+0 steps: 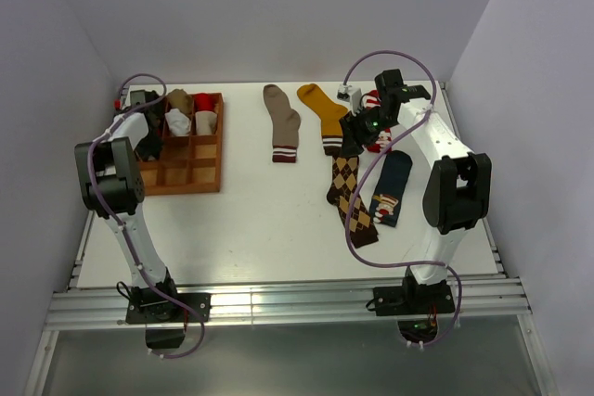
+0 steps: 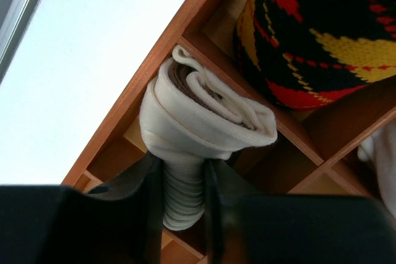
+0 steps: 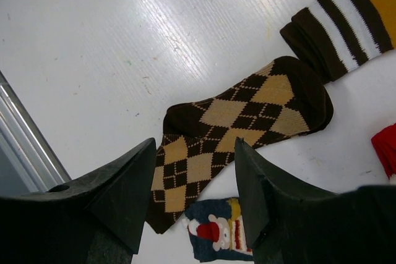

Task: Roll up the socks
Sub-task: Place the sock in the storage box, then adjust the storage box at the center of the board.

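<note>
My left gripper (image 2: 179, 174) is shut on the ribbed end of a rolled cream-and-brown sock (image 2: 204, 112), holding it over a cell at the left side of the wooden tray (image 2: 154, 60). In the top view that gripper (image 1: 148, 144) hangs over the tray's left column. My right gripper (image 3: 195, 159) is open and empty above the brown argyle sock (image 3: 235, 122), which lies flat. The navy cartoon sock (image 3: 219, 236) lies just beyond it. From above, the right gripper (image 1: 353, 144) hovers over the top of the argyle sock (image 1: 351, 187), left of the navy sock (image 1: 392, 187).
A taupe sock (image 1: 281, 122) and a mustard sock (image 1: 325, 113) lie flat mid-table. A red-and-white sock (image 1: 376, 104) sits behind the right arm. The tray (image 1: 221, 141) holds several rolled socks, one black, red and yellow (image 2: 315, 29).
</note>
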Controlling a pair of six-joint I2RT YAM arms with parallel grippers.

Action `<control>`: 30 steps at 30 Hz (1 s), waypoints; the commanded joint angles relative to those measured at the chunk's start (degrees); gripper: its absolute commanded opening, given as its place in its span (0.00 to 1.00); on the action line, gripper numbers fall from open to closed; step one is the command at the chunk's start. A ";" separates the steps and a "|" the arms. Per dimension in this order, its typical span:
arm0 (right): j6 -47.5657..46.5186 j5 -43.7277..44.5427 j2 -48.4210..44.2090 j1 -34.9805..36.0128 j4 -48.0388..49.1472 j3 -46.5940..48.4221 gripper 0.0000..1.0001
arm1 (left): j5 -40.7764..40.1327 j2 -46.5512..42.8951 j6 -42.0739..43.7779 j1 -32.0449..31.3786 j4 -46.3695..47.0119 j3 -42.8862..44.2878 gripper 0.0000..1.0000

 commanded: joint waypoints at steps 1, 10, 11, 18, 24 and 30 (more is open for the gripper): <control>0.28 0.17 -0.40 0.06 0.53 -0.16 0.61 | 0.62 -0.85 -0.11 1.09 -5.16 -2.93 0.29; 0.28 1.93 -1.28 0.06 1.32 -0.52 0.61 | 1.76 -6.38 0.85 0.92 -5.86 -1.79 0.50; 0.28 1.93 -1.37 0.06 1.50 -0.34 0.61 | 1.93 -6.82 1.12 0.92 -6.04 -1.44 0.52; 1.07 3.16 -1.81 0.14 3.52 0.01 0.61 | 5.80 -11.48 4.10 0.83 -4.11 -0.56 0.67; 0.98 8.50 -3.82 0.14 4.13 -1.73 0.61 | 6.16 -16.05 4.81 0.48 -3.84 0.41 0.67; -2.00 19.94 -12.00 0.06 9.58 -18.34 0.61 | 5.61 -25.62 4.19 -7.42 -2.97 -1.34 0.66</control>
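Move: The left fingers still grip the cream rolled sock in its box compartment, its middle some 1 cm ahead and level. The patterned sock roll lies about 7 cm ahead and 1 cm right of the left hand. The white sock roll is roughly 7 cm ahead and 9 cm right, at much the same height. From the right hand the cream sock lies about 57 cm left, 6 cm ahead and 13 cm lower. Left fingers release the cream sock, edging back, then rise about 12 cm; right hand drifts right, down, back. ##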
